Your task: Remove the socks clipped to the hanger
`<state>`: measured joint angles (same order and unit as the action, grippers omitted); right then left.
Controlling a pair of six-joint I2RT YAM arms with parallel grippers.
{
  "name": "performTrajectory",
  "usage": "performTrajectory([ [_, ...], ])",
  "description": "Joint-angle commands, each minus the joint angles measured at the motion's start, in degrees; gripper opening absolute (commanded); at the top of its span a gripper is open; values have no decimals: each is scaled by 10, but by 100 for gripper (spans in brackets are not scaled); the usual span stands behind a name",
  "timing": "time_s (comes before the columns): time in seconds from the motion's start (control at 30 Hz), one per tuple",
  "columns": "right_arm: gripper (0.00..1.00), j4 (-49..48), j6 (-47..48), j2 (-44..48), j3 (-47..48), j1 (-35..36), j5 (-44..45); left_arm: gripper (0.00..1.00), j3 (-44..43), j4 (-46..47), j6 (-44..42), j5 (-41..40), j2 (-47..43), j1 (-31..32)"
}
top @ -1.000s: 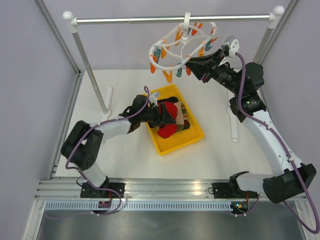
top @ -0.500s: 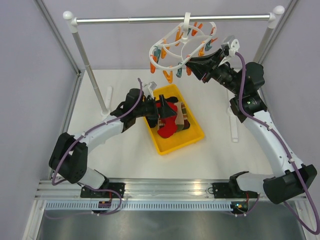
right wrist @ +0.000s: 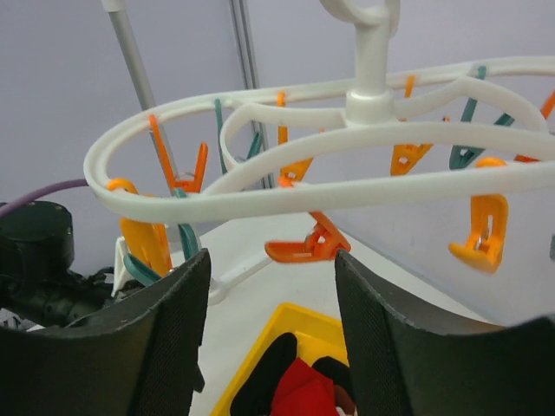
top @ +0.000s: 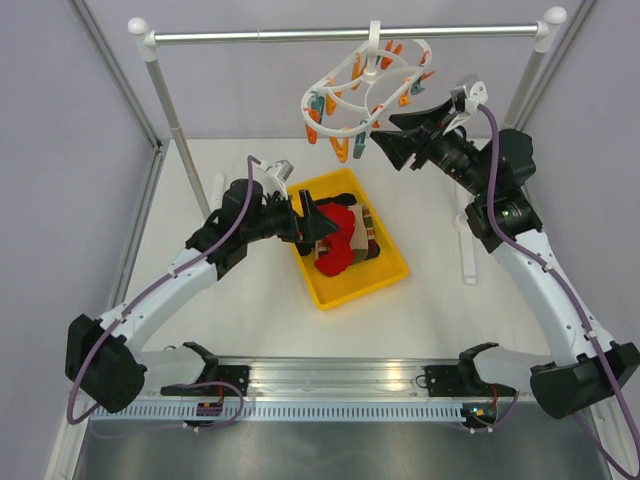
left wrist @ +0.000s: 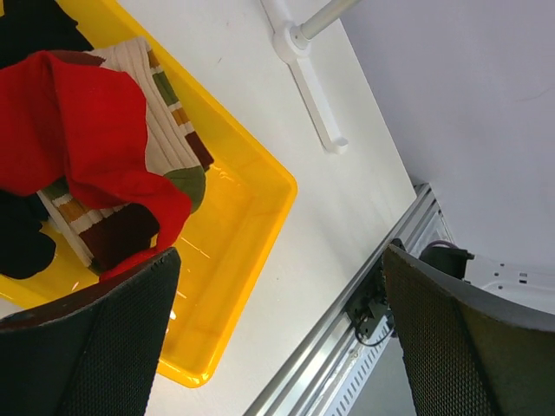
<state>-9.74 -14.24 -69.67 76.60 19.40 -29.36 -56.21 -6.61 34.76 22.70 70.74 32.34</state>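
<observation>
Several socks lie heaped in a yellow tray (top: 385, 275): a red sock (top: 340, 232) on top, a tan and brown striped sock (top: 368, 230) and a black sock (left wrist: 19, 247) beside it. The left wrist view shows the red sock (left wrist: 78, 130) over the striped sock (left wrist: 165, 152). My left gripper (top: 312, 228) hovers open over the tray's left side, its jaws (left wrist: 279, 253) wide and empty. The white hanger (top: 365, 88) hangs from the rail, and every clip in view is bare. My right gripper (top: 383, 135) is open just below the hanger (right wrist: 347, 139), an orange clip (right wrist: 308, 247) just beyond its tips (right wrist: 270, 256).
A metal rail (top: 340, 36) on two white posts spans the back. Its flat feet (top: 213, 190) (top: 467, 250) rest on the table either side of the tray. An aluminium rail (left wrist: 381, 321) runs along the near table edge. Grey walls close in left and right.
My left gripper opened, dropped the red sock into the tray and drew back to the left. My right gripper opened off the orange clip and backed away a little; the hanger swung slightly.
</observation>
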Motion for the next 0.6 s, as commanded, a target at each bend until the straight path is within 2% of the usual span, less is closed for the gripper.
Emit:
performTrajectory([
  [0.0,64,31,-25,30,-18,1,37,100,-4,-41,-41,15,-43,-1],
  [0.23,68,96,-66,96,-125,2,116,100,0,-93,-79,38,-100,-1],
  [0.27,69,96,-72,118,-165,1,123,100,0,-100,-88,41,-115,-1],
  [0.3,95,96,-76,130,-185,1,130,100,3,-103,-92,44,-126,-1],
  [0.33,98,117,-80,140,-201,1,138,100,5,-116,-96,43,-135,-1],
  [0.5,98,157,-98,211,-290,1,165,100,2,-170,-147,11,-174,-1],
  [0.57,98,175,-114,239,-314,1,202,100,5,-183,-168,-18,-182,-1],
])
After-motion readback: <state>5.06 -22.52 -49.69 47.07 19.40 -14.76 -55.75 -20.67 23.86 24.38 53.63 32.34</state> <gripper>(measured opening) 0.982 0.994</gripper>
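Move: The red sock lies on the other socks in the yellow bin, about 10 cm ahead of the left hand, 4 cm to its right and 22 cm below. From the right hand, the red sock is roughly 5 cm ahead, 14 cm left and 45 cm down; the beige sock lies about 6 cm to the right of the red one. The hanger's middle is some 11 cm ahead of the right hand, 5 cm left and 5 cm above. Downward, gathering speed, the empty right hand sinks some 18 cm away from the hanger, easing right and back about 5 cm each, while its fingers tip down some 30 degrees and open fully. The left hand, already empty and wide open, keeps backing away from the bin, about 6 cm back with 4 cm each to the left and upward, its fingers tilting up slightly. ##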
